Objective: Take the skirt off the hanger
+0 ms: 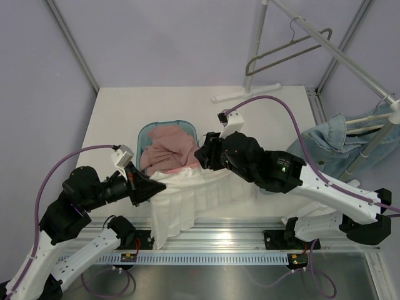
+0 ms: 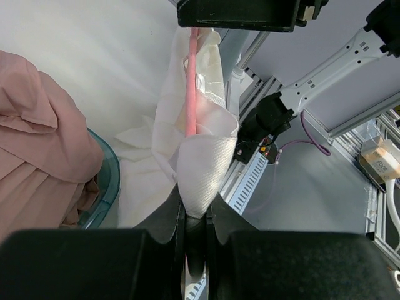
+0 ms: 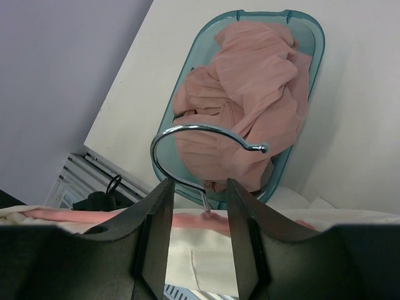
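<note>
The white skirt [image 1: 187, 197] hangs on a pink hanger [image 1: 182, 169], stretched between both grippers, and one end droops over the table's front edge. My left gripper [image 1: 149, 187] is shut on a fold of the skirt [image 2: 203, 162] at the hanger's left end, with the pink bar [image 2: 192, 87] running away from it. My right gripper [image 1: 204, 156] is at the hanger's middle. In the right wrist view its fingers [image 3: 153, 231] stand apart on either side of the metal hook [image 3: 206, 134], above the pink bar [image 3: 187, 220] and the skirt [image 3: 206, 262].
A teal basket [image 1: 145, 132] holding a pink garment [image 1: 167, 150] sits just behind the skirt. A clothes rack with a grey hanger [image 1: 287, 50] and a denim jacket [image 1: 337, 140] stands at the right. A slotted metal rail [image 1: 212, 256] runs along the front.
</note>
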Controlling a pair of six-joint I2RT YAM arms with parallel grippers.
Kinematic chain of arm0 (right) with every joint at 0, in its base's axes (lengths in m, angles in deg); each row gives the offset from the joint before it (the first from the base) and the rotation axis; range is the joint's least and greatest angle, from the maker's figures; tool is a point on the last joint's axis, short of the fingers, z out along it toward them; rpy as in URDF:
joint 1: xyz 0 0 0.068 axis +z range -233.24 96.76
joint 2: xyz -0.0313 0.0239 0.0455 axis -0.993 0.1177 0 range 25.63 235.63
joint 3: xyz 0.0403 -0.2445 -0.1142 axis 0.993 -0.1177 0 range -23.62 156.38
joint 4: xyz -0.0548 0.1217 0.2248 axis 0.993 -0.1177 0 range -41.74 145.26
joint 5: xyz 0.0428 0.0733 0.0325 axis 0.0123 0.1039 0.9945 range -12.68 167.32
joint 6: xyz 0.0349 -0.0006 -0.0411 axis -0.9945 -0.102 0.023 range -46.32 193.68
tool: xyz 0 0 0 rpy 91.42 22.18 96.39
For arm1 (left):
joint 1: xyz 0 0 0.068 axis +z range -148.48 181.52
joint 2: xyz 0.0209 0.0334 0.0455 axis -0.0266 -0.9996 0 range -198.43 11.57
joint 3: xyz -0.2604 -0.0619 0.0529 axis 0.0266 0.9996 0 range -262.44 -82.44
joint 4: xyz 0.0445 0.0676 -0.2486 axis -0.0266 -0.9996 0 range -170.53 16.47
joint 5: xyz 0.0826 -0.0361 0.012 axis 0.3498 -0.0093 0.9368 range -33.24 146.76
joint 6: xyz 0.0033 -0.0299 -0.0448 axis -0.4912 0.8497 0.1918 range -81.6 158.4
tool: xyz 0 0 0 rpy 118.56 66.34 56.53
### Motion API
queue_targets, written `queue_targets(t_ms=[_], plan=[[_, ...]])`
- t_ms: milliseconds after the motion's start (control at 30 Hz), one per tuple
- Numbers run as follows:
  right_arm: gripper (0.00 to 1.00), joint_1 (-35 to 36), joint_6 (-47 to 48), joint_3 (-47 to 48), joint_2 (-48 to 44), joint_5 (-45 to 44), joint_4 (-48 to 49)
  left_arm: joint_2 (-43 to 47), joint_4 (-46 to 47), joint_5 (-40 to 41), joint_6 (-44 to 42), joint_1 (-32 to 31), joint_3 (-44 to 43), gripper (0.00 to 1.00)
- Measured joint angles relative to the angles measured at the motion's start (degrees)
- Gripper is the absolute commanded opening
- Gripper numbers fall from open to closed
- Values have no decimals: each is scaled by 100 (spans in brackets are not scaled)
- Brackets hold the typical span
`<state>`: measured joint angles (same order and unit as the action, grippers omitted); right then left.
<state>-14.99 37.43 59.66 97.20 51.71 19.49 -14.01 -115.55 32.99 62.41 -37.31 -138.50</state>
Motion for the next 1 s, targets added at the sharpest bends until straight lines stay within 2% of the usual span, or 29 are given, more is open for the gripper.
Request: queue_targets(t_ms=[67, 167, 233, 267, 300, 333, 400, 467, 533, 667, 1000], plan=[[39, 2, -2, -48, -13, -28, 2, 4, 7, -13, 28, 0, 0, 0], [39, 0, -46, -140, -35, -31, 2, 4, 13, -26, 70, 0, 0, 0], [34, 2, -90, -254, -68, -28, 20, -13, 31, -31, 107, 0, -9, 0], [17, 0, -105, -313, -83, -28, 48, -37, 48, -37, 118, 0, -17, 0], [6, 0, -101, -380, -103, -37, 74, -66, 72, -59, 142, 0, -26, 0], [0, 0, -127, -437, -122, -37, 105, -94, 92, -83, 160, 0, -28, 0], [0, 0, -127, -503, -140, -57, 55, -168, 140, -118, 201, 0, -31, 0], [0, 0, -153, -540, -140, -70, 24, -199, 140, -136, 225, 0, -31, 28], [0, 0, -195, -542, -142, -98, -31, -170, 273, -181, 289, 0, -31, 47], [0, 0, -315, -496, -144, -170, -251, 20, 592, -229, 293, 0, 72, 57], [0, 2, -415, 61, -540, -568, -1051, 155, 1008, -590, 407, 0, 669, 63]])
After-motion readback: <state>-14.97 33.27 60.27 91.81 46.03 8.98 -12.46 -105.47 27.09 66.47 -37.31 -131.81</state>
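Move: The neck of the skirt's hanger, just below its hook, lies about 3 cm below the right hand and about 1 cm to its right, level with it fore and aft. The white skirt's pink waistband crosses some 5 cm below that hand, 1 cm back, and the box of pink cloth stands about 12 cm ahead, 13 left and 25 down. From the left hand, already pinching one end of the waistband, the neck is roughly 9 cm ahead, 9 right and at much the same height. Down some 3 cm goes the right hand, its half-open fingers closing on the hanger's neck under the hook; holding it, the hand then swings about 4 cm to the right and climbs back to its starting height, drawing the hanger away from the box. The left hand nearly keeps its place, opens its fingers past halfway to let go of the waistband end, bobs up and down, and drifts 2 cm right. ##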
